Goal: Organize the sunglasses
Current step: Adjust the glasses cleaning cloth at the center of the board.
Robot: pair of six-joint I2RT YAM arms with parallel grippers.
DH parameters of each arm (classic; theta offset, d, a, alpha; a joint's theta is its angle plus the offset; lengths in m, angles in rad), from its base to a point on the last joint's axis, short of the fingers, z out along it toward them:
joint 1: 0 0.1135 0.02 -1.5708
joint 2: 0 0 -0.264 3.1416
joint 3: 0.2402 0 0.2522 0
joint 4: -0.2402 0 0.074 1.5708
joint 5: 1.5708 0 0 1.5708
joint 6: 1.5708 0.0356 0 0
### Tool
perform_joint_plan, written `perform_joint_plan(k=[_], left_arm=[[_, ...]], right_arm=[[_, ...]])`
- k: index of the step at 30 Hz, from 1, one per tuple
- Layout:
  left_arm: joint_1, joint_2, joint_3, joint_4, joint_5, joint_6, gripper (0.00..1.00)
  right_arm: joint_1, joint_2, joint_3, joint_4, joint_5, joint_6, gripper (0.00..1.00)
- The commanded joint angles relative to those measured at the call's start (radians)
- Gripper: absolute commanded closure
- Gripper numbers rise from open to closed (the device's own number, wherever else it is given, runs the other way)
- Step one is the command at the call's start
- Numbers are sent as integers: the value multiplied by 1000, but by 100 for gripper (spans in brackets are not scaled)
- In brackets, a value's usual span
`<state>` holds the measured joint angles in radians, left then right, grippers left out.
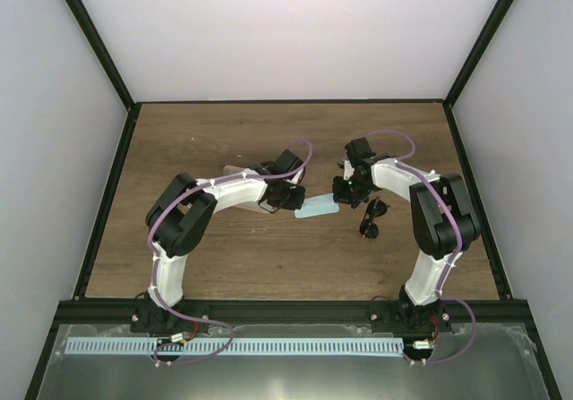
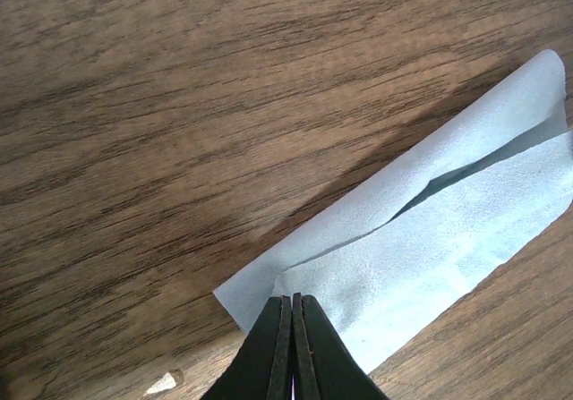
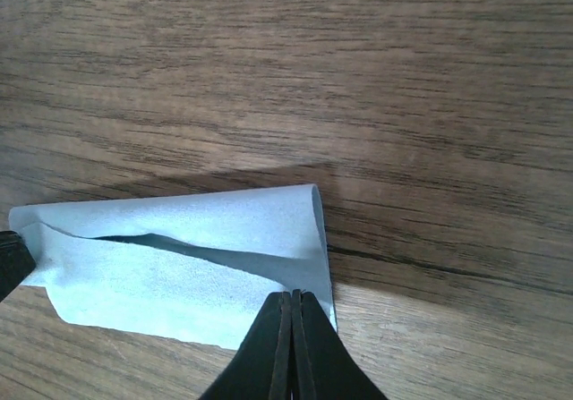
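Observation:
The sunglasses, a small black pair, lie on the wooden table just right of my right gripper; neither wrist view shows them. Between the grippers a light blue cloth is folded over on itself. My left gripper is shut on the cloth at its left end. At the opposite end, my right gripper is shut on the cloth beside the fold. A black fingertip of the left gripper shows at the left edge of the right wrist view.
A pink case peeks out behind the left arm's forearm. A small white chip lies on the wood near the left gripper. Black frame rails border the table on both sides.

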<state>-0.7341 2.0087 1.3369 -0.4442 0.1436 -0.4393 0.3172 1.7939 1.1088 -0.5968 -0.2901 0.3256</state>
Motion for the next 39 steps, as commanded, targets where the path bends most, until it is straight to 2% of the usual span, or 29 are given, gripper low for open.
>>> perform_joint_plan(k=[1,11,17,22,25,28,36,39], left_arm=[[-11,-26,-5,-11,14,20,96],[-16,-34,-16,-20,14,36,96],[-17,-34,-19,-22,25,46,94],[-18,-50,-24,-26,34,63,87],[-17,-62,-24,-34,39,76,77],[-17,-76,-24,-44,40,89,71],[-17,-90,-24,-41,67,117,70],[-15,-94,-14,-51,26,92,69]], right_arm=[[-8,-14,12,2,8,-9,99],[-9,-12,29,2,25,-9,98],[-9,-25,36,-2,22,-5,85],[-9,-49,55,-8,36,-1,77],[-7,-42,76,-8,18,1,77],[2,-24,102,-13,15,5,77],[38,26,138,-16,-5,9,77],[58,48,156,-18,-11,6,78]])
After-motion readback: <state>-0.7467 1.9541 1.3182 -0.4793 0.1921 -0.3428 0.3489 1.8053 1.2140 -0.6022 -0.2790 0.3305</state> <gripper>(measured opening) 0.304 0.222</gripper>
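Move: Between the two closed grippers lies the folded cleaning cloth, level with the fingertips or just under them: its middle is about 4 cm to the right of the left hand and some 4 cm to the left of the right hand, neither ahead nor back. The open glasses case sits roughly 11 cm to the left of the left hand and 4 cm farther out. From the right hand, the sunglasses lie about 8 cm to the right and 4 cm back. Letting go of the cloth at both ends: the left hand first draws back about 1 cm and sinks slightly with its fingers still shut on the left end, then opens partway and lifts some 2 cm, easing a little farther back. The right hand holds at the right end, opens partway, rises about 3 cm and goes 2.5 cm forward off the cloth, last swinging 2 cm left. ##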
